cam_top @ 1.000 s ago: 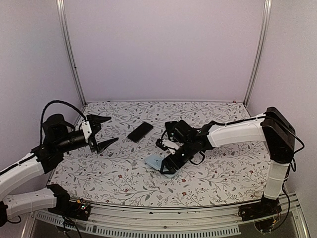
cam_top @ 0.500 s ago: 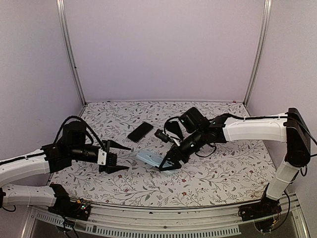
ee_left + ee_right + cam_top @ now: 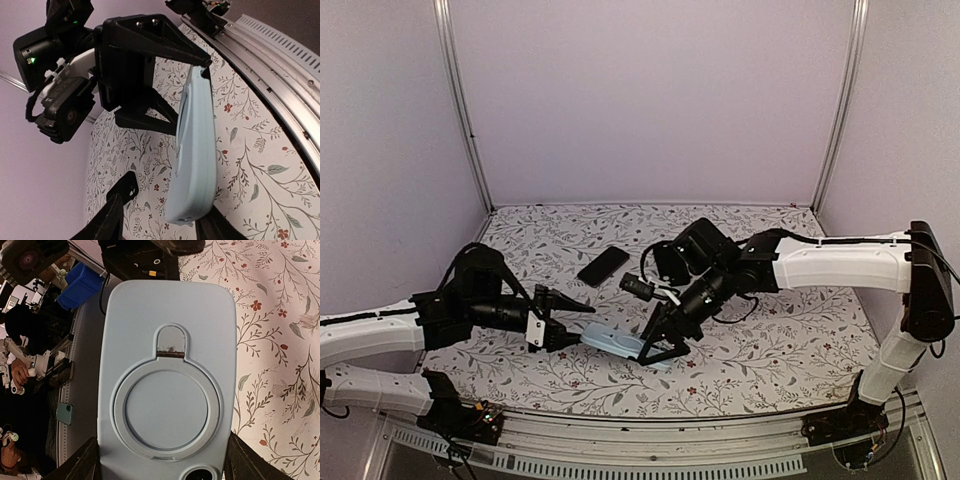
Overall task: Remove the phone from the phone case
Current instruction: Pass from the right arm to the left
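Note:
My right gripper (image 3: 665, 335) holds a light-blue phone case (image 3: 618, 343) above the floral table, shut on its two long edges. In the right wrist view the case (image 3: 167, 375) shows its back with a round ring, between the gripper (image 3: 165, 467). My left gripper (image 3: 582, 325) stands open around the case's free end. In the left wrist view one finger (image 3: 220, 227) sits against the case (image 3: 197, 150) and the other finger (image 3: 112, 217) stands apart from it. A black phone (image 3: 603, 265) lies flat on the table behind. I cannot see whether the case holds anything.
A metal rail (image 3: 650, 440) runs along the near edge of the floral table (image 3: 770, 350). Upright frame posts (image 3: 460, 110) stand at the back corners in front of the pale walls.
The left arm swung right and down to the case's end, its jaws narrowing. The right arm lifted the case off the table and carried it left toward the left gripper.

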Tool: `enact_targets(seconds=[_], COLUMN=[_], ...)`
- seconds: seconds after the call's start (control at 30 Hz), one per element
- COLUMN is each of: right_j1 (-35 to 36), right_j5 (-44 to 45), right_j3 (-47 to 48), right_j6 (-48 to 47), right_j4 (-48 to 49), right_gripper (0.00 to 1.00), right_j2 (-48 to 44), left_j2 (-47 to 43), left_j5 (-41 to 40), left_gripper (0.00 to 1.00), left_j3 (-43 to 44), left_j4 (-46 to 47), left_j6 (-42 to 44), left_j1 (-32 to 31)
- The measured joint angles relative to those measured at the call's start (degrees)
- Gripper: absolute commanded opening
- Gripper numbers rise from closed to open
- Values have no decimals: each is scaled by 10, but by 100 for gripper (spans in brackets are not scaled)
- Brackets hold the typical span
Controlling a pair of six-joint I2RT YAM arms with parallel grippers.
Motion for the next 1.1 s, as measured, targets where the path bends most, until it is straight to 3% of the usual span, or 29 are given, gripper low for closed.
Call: enact_targets(seconds=[0.13,0.23,0.33,0.43,0.47,0.57,0.67,0.9,1.1], right_j1=[3,3,3,5,5,5,5,-1,-26], right_j5=[1,1,2,-5,-12,-19,-12,78,147], right_j3=[17,33,41,46,48,54,57,64,-2], right_j6=[-1,-4,-9,-9,-5,-2,-5,-15,-13], right_j4=[-14,-24,-37,-51,-56,-69,-74,-62,14], right_gripper=[52,52,52,53,55,87,98,99,99], right_j2=[2,4,5,7,7,8,8,-24,-157], left_j2=[0,2,9,11,11,11,11,15,13], left_j5=[12,25,33,40,44,48,50,51,71], left_gripper=[39,21,14,0,0,0,0,0,0], left_j3=[0,0,5,9,9,9,9,9,10], left_j4=[-1,-4,-8,-10,-9,-9,-7,-2,44], left_j6=[-2,-1,0,11,23,28,9,-102,-209], left_j1=[-3,-4,-7,-8,-10,-14,-14,0,46])
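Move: The pale-blue phone case is already in the right fingers, its middle about 5 cm to that hand's left, level in height. From the open left hand its middle lies some 8 cm right, 3 cm back and 3 cm lower, its near end almost between the fingers. On the table about 35 cm ahead of the left hand and 17 cm below lie a plain black slab, straight ahead, and a black case, 21 cm right. Left hand eases 2 cm back, pinching the pale-blue case's near end; right opens and withdraws about 9 cm up. ##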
